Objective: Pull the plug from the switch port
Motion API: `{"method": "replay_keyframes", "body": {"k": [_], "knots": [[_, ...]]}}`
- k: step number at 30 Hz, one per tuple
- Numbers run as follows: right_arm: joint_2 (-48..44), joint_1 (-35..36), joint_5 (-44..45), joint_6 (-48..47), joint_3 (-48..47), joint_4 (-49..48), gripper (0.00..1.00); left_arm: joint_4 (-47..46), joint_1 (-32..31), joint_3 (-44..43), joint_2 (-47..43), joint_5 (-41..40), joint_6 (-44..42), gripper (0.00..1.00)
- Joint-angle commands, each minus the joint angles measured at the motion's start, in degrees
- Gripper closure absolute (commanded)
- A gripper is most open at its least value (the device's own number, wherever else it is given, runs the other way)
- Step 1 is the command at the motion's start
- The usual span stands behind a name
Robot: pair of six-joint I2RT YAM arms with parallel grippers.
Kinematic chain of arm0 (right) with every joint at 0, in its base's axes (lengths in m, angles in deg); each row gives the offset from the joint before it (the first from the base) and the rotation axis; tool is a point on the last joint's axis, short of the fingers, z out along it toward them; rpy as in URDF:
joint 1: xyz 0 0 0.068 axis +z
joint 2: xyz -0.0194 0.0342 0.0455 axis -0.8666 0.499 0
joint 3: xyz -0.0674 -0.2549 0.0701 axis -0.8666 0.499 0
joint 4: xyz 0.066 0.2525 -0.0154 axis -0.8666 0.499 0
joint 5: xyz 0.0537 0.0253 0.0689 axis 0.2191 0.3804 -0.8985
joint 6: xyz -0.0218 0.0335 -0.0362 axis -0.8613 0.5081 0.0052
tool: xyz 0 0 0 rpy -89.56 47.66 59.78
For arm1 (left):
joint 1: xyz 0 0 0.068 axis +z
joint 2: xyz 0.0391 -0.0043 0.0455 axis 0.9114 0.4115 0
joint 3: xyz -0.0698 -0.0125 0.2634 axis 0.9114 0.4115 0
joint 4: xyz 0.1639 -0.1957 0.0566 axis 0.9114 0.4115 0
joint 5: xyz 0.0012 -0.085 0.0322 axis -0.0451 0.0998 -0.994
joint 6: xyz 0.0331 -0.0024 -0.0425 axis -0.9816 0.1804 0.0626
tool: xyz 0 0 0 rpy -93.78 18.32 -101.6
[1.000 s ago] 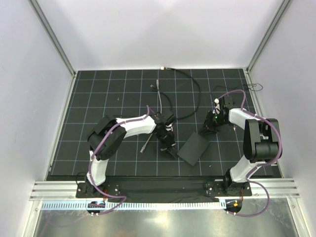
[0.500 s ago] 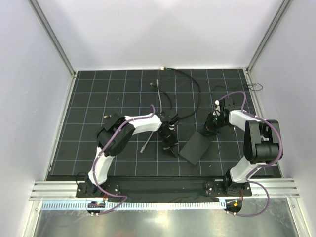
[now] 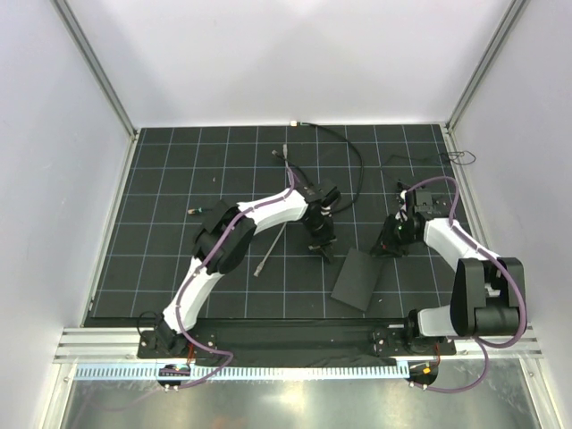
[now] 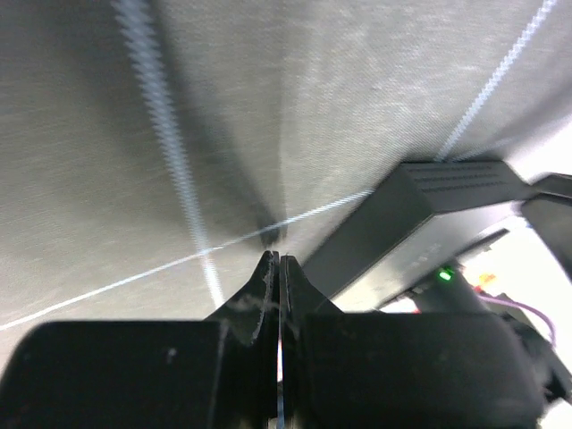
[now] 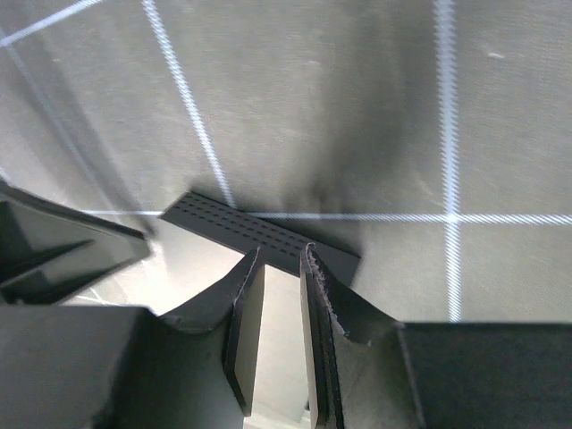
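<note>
The switch, a flat matte black box (image 3: 356, 279), lies near the front of the mat; its port does not show in any view. A thin black cable (image 3: 356, 170) curves from the back edge down to my left wrist, which hides its end, so the plug is hidden. My left gripper (image 3: 326, 255) is shut with nothing in it, its tips (image 4: 274, 259) just above the mat beside the box (image 4: 420, 210). My right gripper (image 3: 386, 248) stands over the box's far corner. Its jaws (image 5: 279, 255) are slightly apart above the box top, by the vented side (image 5: 259, 234).
A thin grey cable (image 3: 270, 250) with a metal tip lies left of my left gripper. Another silver-tipped lead (image 3: 284, 154) lies further back. A small wire loop (image 3: 458, 158) sits at the right edge of the gridded mat (image 3: 179, 268). White walls close in three sides.
My left arm has stretched further right and away, carrying its shut gripper with it. The box has slid toward the front right and turned. My right gripper has shifted right.
</note>
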Motion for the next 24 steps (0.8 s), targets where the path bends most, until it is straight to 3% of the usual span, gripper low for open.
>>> {"method": "replay_keyframes", "body": {"k": [1,4,9,13,17,18,21,24], "knots": [[-0.96,-1.31,3.06,-2.6,-2.37,3.71,0.69,6.26,0.21,-1.7,-3.43,-6.32,-4.39,1.0],[-1.21,-1.04,4.1,-4.2,-5.19,6.78,0.69,8.9,0.57,-0.38,-6.24,-9.76,-9.04,1.0],[-5.52,-0.87,8.67,3.69,-5.02,11.0,0.67,3.13,0.57,3.05,-8.01,0.5,-10.81,0.98],[-8.59,-0.87,13.16,10.82,-4.84,14.69,0.67,3.46,0.57,-4.39,-3.72,2.63,-11.51,0.98],[-9.22,-0.96,18.16,11.54,-5.02,19.95,0.83,6.35,0.22,-14.25,2.42,4.82,-12.39,0.98],[-9.13,-0.96,18.09,11.36,-4.41,20.32,0.97,7.32,0.13,-15.75,3.32,5.18,-12.57,0.98],[-10.18,-0.87,14.33,13.98,-0.65,18.93,0.99,7.42,-0.14,-19.1,5.78,6.67,-12.22,0.98],[-10.01,2.01,16.14,15.48,0.69,18.13,0.99,7.68,-0.14,-19.36,7.02,6.58,-11.87,0.98]]}}
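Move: The switch lies close below both hands. Its middle is about 6 cm back and 8 cm right of the left hand, and about 7 cm back and 6 cm left of the right hand. The grey cable's near end is roughly 19 cm left of the left hand and 3 cm back. A small black box stands some 20 cm ahead of the right hand and 9 cm to its right. No contact with the switch is plain at the end. The right hand steps off its far right corner, going right and up, then draws back about 5 cm and sinks beside the port side, turning some 15 degrees clockwise as its fingers shut on nothing. The left, shut, edges left some 3 cm, then swings right, up and slightly forward to the far left corner. ##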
